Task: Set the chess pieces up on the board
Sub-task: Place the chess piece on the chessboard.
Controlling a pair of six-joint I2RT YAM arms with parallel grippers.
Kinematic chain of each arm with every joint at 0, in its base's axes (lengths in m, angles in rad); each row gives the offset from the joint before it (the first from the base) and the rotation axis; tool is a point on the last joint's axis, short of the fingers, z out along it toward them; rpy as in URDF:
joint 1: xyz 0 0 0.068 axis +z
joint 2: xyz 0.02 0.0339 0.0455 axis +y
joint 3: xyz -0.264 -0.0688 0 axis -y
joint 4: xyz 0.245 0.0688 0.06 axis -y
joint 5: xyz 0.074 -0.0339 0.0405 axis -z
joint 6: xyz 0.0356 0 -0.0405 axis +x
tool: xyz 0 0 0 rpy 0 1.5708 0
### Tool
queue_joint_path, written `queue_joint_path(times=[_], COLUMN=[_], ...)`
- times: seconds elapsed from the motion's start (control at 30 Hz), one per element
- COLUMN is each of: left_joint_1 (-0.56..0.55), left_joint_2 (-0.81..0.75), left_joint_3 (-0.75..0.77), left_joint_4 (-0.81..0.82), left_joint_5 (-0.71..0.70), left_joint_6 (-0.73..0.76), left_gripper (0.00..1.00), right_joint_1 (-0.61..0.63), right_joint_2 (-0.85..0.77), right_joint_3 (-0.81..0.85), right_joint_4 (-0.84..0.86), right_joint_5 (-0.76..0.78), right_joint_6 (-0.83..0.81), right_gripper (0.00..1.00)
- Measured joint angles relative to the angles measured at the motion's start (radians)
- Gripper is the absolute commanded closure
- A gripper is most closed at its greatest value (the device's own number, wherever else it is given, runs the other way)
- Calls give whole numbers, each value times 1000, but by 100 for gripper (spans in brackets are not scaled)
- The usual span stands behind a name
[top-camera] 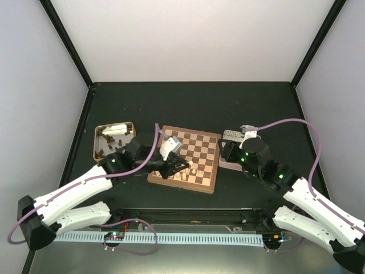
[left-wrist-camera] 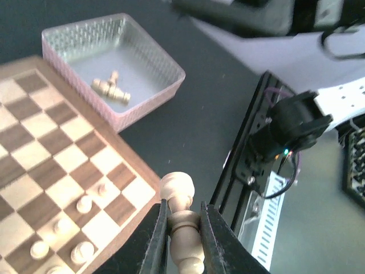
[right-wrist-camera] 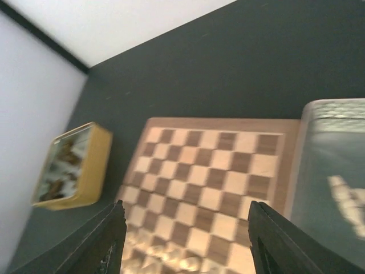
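The board [top-camera: 197,149] lies between my two arms, with several pale chess pieces [top-camera: 191,171] standing along its near edge. In the left wrist view my left gripper [left-wrist-camera: 182,210] is shut on a pale beige chess piece [left-wrist-camera: 178,188], held above the dark table just off the board's [left-wrist-camera: 40,154] corner. Several pale pieces [left-wrist-camera: 84,204] stand on squares close by. My right gripper [right-wrist-camera: 191,228] is open with nothing between its fingers. It hangs over the right part of the board [right-wrist-camera: 211,171], which shows blurred.
A gold tin [top-camera: 114,140] with dark brown pieces sits left of the board, also seen from the right wrist as the gold tin [right-wrist-camera: 68,165]. A pale tin [left-wrist-camera: 140,85] right of the board holds a few pale pieces [left-wrist-camera: 111,90]. A black rail [top-camera: 188,220] runs along the near table edge.
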Motion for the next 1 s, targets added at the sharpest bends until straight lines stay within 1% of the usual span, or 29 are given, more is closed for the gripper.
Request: queue_joint_path(times=[0.2,0.37,0.5,0.77,1.0], left_joint_1=[-27,-114,-173,-228,-231], left_joint_2=[217,453,605,789,875], left_joint_3=[124,303,395,492,517], left_joint_4=[-197,-372,-483,-618,-645], left_joint_5=[-30,-148,-247,-358,-398], left_joint_6=[31,43,43,42,39], left_gripper=[98,98,99,98,98], right_joint_1=[0,0,0,-1,-5], right_joint_2=[-78,-114,-119,-134,-154], right_joint_3=[-16,-43,-51,-52,-53], right_joint_4=[-114,-160,-183,-212,-221], right_joint_5=[196,274,311,372,396], right_joint_6=[1,6,7,8,8], right_gripper=[39,38,38,35,35])
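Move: The square the left hand's held piece is bound for, in the near row third from the right corner, lies some 22 cm below, about 3 cm right and level fore-and-aft. The back-row piece beside it is 1 cm ahead of the hand; two pawns stand 3 cm ahead, 4 and 7 cm right. From the right hand, the tray's loose pieces are roughly 3 cm ahead, 8 right, 23 down; the tray's middle 5 ahead, 12 right. Downward goes the left hand, about 18 cm and drifting a little right, still pinching the chess piece, while its fingers swing some 60 degrees from pointing right to pointing almost straight down over the near row. The right hand, empty and open, draws off rightward 9 or 10 cm, sinking slightly and turning clockwise, towards the loose pieces in the tray. ##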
